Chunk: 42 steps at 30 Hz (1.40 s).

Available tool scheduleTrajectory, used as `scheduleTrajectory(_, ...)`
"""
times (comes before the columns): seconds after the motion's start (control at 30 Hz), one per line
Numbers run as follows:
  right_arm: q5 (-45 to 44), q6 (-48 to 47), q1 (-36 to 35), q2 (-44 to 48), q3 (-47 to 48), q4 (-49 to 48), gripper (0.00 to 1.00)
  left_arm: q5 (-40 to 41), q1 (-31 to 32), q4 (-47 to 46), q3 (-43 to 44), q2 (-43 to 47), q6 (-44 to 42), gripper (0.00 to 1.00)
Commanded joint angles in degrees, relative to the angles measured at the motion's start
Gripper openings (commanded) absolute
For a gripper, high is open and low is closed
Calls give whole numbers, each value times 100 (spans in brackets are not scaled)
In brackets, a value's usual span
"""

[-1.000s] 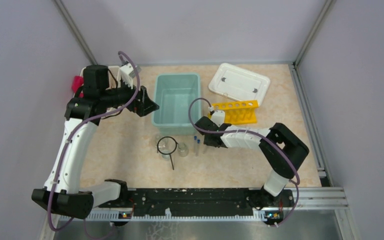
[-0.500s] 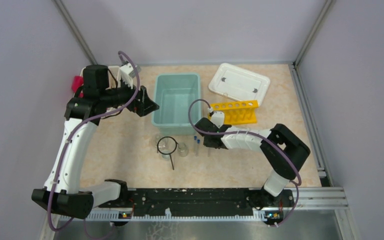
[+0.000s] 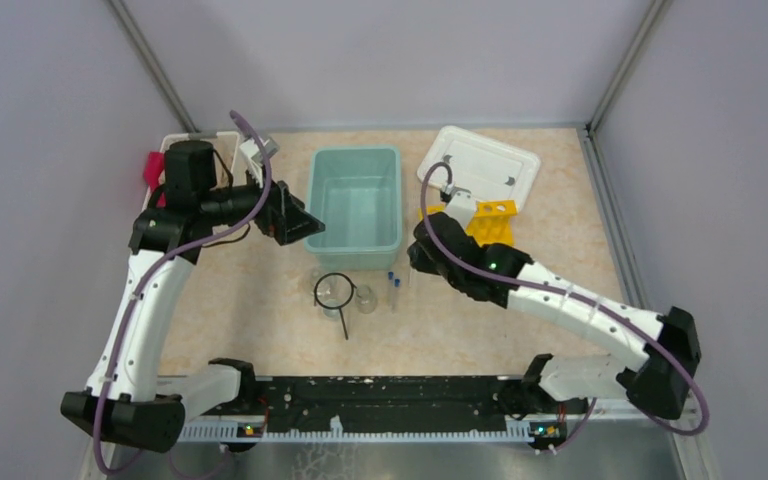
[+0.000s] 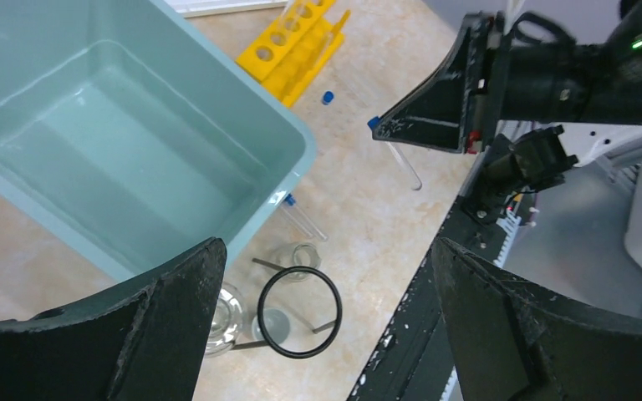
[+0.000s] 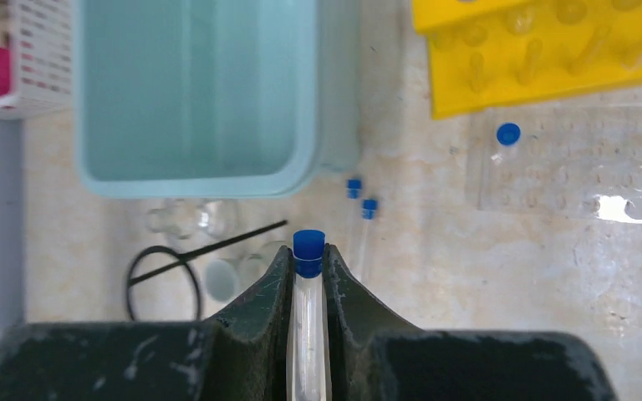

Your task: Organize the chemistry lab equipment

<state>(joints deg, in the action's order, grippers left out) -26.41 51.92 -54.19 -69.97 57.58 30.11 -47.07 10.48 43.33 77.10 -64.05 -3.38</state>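
Note:
My right gripper (image 5: 308, 266) is shut on a clear test tube (image 5: 308, 334), whose blue cap pokes out past the fingertips, above the table in front of the teal bin (image 5: 192, 180). Two more capped tubes (image 5: 369, 209) lie below by the bin's corner, and another tube (image 5: 508, 134) stands in a clear rack near the yellow rack (image 5: 543, 58). The black wire ring (image 3: 334, 291) rests over one small beaker (image 3: 365, 298). My left gripper (image 3: 300, 225) hangs open beside the bin's left rim. In its own view, the ring (image 4: 299, 311) shows far below the spread fingers (image 4: 150, 334).
The teal bin (image 3: 353, 245) stands mid-table with nothing in it. A white lid (image 3: 480, 165) lies at the back right behind the yellow rack (image 3: 490, 220). A white basket (image 5: 42, 58) with pink cloth sits at the far left.
My right gripper closed on a test tube and rose off the table with it, the arm swinging out to the right. The left gripper edged slightly toward the bin.

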Motion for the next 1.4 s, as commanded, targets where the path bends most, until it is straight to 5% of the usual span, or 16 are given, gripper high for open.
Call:
scheduleTrajectory(0.0, -574, 25, -330, 591, 694, 157, 0, -822, -22, -409, -152, 54, 329, 99)
scheduleTrajectory(0.43, -406, -627, -832, -861, 2477, -1518, 0, -1251, 646, -954, -727, -69, 951, 97)
scheduleTrajectory(0.9, -388, -535, -984, -1071, 2527, -1882, 0, -962, 771, -860, -802, -351, 755, 61)
scheduleTrajectory(1.37, -127, -522, -988, -1139, 2616, -2008, 0, -1206, 771, -794, -585, -466, 738, 14)
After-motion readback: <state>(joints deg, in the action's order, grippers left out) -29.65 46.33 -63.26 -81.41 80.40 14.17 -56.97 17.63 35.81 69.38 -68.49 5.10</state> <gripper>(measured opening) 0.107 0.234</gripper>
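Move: The blue-capped test tube, already in the right fingers and hanging below them, is about 18 cm right of the open left hand, some 18 cm lower and 3 cm back. The teal bin is 15 cm ahead of the left hand, 8 cm right and 28 cm below. From the right hand, the left gripper is 18 cm left, 1 cm ahead and 15 cm up; the yellow rack is 14 cm ahead, 12 cm right and 14 cm below, and the two loose tubes are 2 cm ahead, 3 cm left and 17 cm below. The right hand keeps its pinch near the tube's cap and carries it up about 15 cm, then increasingly left about 12 cm towards the left gripper, fingers tilting up and wrist rolling some 25 degrees in all, then holds it there. The left hand comes to meet it, about 5 cm right, some 4 cm down and 3 cm back, turning slightly clockwise and tipping down, and closes its wide-open fingers around the tube's lower end. ##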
